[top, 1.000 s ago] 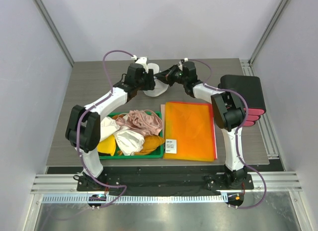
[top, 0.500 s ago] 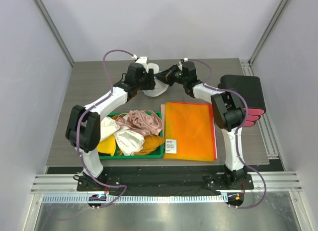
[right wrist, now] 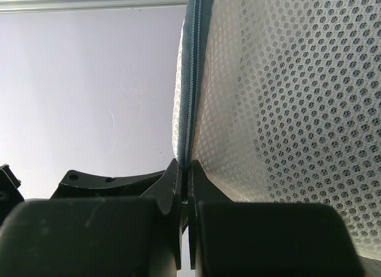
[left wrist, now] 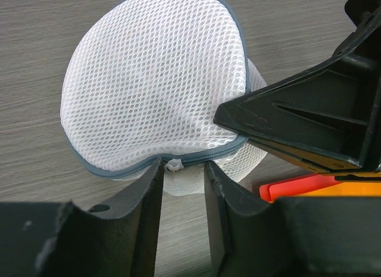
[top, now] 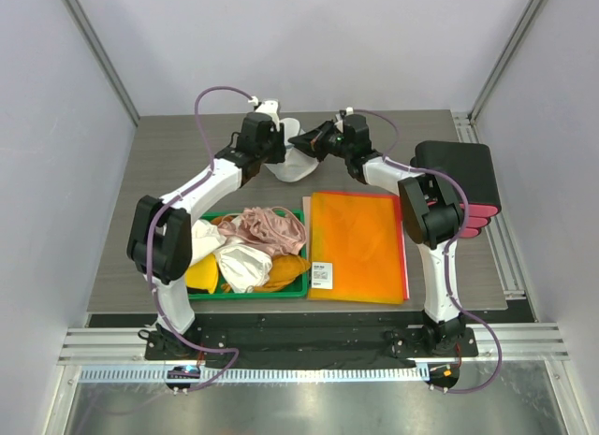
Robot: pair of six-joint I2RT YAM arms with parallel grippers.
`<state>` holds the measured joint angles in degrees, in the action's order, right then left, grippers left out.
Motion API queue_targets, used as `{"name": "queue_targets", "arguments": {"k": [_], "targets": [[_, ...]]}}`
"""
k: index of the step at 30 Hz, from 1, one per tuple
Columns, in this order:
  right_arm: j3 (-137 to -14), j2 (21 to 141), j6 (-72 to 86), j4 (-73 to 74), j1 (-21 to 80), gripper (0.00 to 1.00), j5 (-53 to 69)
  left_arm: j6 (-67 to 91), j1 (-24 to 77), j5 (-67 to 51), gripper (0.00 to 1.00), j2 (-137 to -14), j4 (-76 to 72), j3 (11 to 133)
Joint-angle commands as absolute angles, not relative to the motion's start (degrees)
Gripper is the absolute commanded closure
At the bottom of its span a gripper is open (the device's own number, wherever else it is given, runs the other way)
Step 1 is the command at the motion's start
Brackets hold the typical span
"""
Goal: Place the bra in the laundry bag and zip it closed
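Observation:
The laundry bag is a white mesh dome with a grey zipper along its rim, lying at the far middle of the table. My left gripper stands open at its rim, and the small white zipper pull sits between the fingertips, against the left one. My right gripper is shut on the zippered rim of the laundry bag, and in the left wrist view it clamps the bag's right side. The bra shows in no view.
A green tray near the front left holds pink, white and yellow garments. An orange folder lies to its right. A black box with pink items stands at the right edge.
The left wrist has shifted slightly toward the far side, and the bag's left edge has moved with it. The right arm has not moved.

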<state>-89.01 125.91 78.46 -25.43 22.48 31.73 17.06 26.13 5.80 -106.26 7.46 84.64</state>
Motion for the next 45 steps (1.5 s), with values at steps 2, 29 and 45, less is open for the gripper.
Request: {"name": "queue_targets", "arguments": {"k": [2, 29, 45], "targets": [[-89.3, 121.55, 79.8, -29.35, 23.12, 0.99, 34.1, 15.82, 26.28, 6.5, 0.72, -106.61, 7.03, 86.57], [-108.43, 131.91, 68.04, -16.97, 20.04, 0.98, 39.2, 16.52, 23.73, 15.67, 1.0, -99.5, 5.29, 75.86], [-91.86, 111.11, 43.5, 10.72, 22.24, 0.16, 11.43, 27.16, 24.69, -4.66, 1.0, -100.55, -1.32, 77.87]]}}
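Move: The zip pull sits right between my left fingertips, under 1 cm ahead and a touch lower; the laundry bag's middle is about 2 cm ahead, 2 cm to the right and 5 cm below this hand. The green tray lies some 23 cm back and 10 cm to the left, the orange folder some 22 cm back and 18 cm to the right, both about 14 cm lower. From my right hand the pull is roughly 4 cm left and 1 cm back. I shut my left fingers on the zip pull and draw it about 6 cm left, sinking some 3 cm, against my right hand's pinch on the zip edge, then ease back right about 5 cm, still gripping. My right hand shifts about 3 cm forward and a little up, opens to free the edge, and swings down, right and back beside the bag, rolling nearly 30 degrees. ##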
